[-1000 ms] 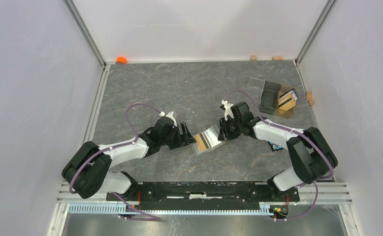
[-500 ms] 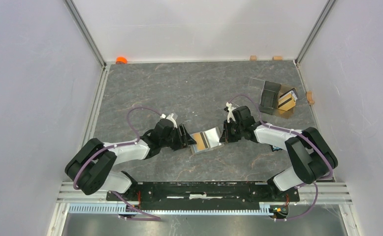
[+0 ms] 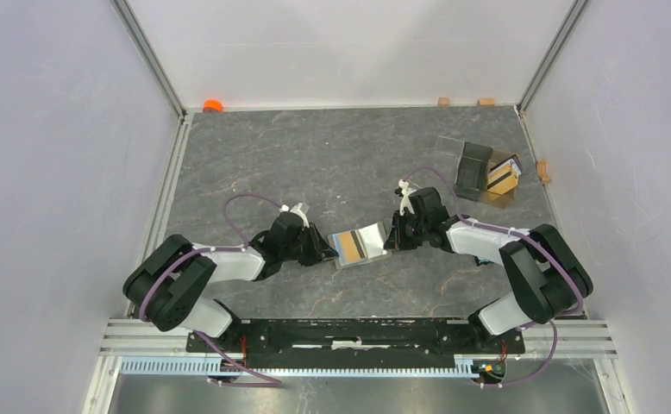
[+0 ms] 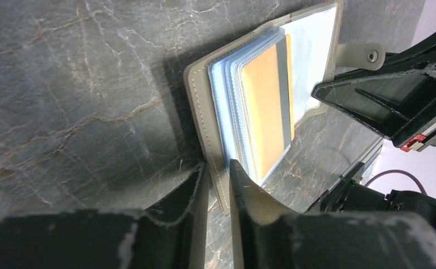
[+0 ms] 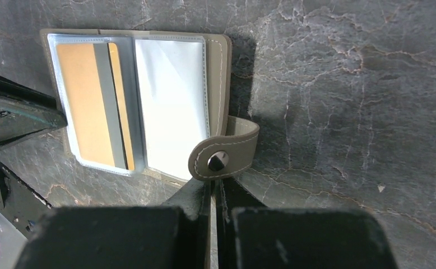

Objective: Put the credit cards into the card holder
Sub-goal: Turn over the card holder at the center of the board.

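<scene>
The olive-khaki card holder (image 3: 372, 239) lies open on the table between the two arms, its clear sleeves facing up. An orange credit card (image 4: 263, 106) with a grey stripe sits inside the left sleeve (image 5: 87, 98). My left gripper (image 4: 218, 167) is shut on the left cover edge of the card holder (image 4: 200, 106). My right gripper (image 5: 216, 188) is shut, with its tips right at the snap tab (image 5: 225, 154) and nothing between them. More tan-orange credit cards (image 3: 505, 178) stand in a clear box at the back right.
The clear plastic box (image 3: 474, 168) with a dark compartment stands at the back right. A small orange object (image 3: 213, 105) lies in the back left corner. Small wooden blocks (image 3: 443, 101) sit along the back edge and another (image 3: 542, 171) by the right wall.
The card holder has gone from tilted up to lying flat and a little further left. The left gripper has closed onto its cover edge. The right gripper has shut.
</scene>
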Available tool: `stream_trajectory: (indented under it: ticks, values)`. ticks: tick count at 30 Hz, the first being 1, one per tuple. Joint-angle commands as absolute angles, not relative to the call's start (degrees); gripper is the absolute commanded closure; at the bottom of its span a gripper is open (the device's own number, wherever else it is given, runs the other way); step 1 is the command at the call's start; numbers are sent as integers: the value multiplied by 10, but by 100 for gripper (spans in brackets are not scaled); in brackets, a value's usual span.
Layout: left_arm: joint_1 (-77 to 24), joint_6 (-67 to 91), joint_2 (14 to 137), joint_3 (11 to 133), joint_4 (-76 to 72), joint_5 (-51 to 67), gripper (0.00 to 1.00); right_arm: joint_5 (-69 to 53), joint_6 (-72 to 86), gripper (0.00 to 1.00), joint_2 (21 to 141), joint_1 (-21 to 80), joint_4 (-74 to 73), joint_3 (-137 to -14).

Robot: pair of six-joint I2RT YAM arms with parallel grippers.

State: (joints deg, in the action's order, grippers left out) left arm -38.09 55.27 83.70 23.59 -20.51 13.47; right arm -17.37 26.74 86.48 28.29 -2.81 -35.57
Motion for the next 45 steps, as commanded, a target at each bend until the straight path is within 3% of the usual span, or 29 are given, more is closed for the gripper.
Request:
stream_trajectory:
  ticks: [1, 7, 13, 16, 18, 23, 27, 31, 38, 45]
  values:
    - [-384, 567, 804, 245, -254, 144, 80, -172, 255, 100, 878, 287, -42, -317]
    - [-384, 531, 744, 267, -195, 135, 98, -189, 244, 100, 879, 324, -44, -343]
    - [-381, 451, 665, 343, 33, 134, 98, -184, 256, 99, 865, 376, -30, -362]
    - [-372, 397, 659, 394, 161, 130, 98, -187, 255, 86, 852, 384, -10, -357]
    - [-366, 370, 659, 424, 216, 132, 98, -181, 244, 68, 840, 384, -7, -360]
    - [-363, 295, 671, 492, 321, 135, 98, -152, 201, 38, 796, 383, -15, -367]
    - [-363, 244, 686, 533, 410, 94, 98, -126, 198, 27, 730, 383, -4, -329]
    - [-363, 255, 690, 529, 430, 80, 98, -130, 215, 23, 675, 383, 29, -288]
    - [-363, 268, 667, 530, 445, 18, 98, -258, 224, 21, 689, 385, 108, -273]
    - [-364, 399, 602, 359, 337, 36, 98, -311, 238, 21, 696, 386, 122, -263]
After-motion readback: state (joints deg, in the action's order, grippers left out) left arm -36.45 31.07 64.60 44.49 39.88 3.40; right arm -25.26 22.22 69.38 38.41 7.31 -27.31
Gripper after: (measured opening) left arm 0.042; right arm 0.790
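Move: The open card holder lies almost flat between the hands. Its middle is about 7 cm to the left hand's right and 3 cm ahead, some 1 cm below, with its left cover edge at that hand's fingertips. The gold card is about 5 cm right and 2 cm ahead of the left hand. From the right hand the holder's middle is about 7 cm left and level, and the snap strap is right at its shut fingers. Upwards by some 10 cm, then about 9 cm left and partly down again, goes the left hand, its fingers closing on the holder's left cover edge and its left side rolling up about 30 degrees. The right hand, shut at the strap, first slides left and back low over the table, then lets go, opens wide and rises, turning counter-clockwise. ##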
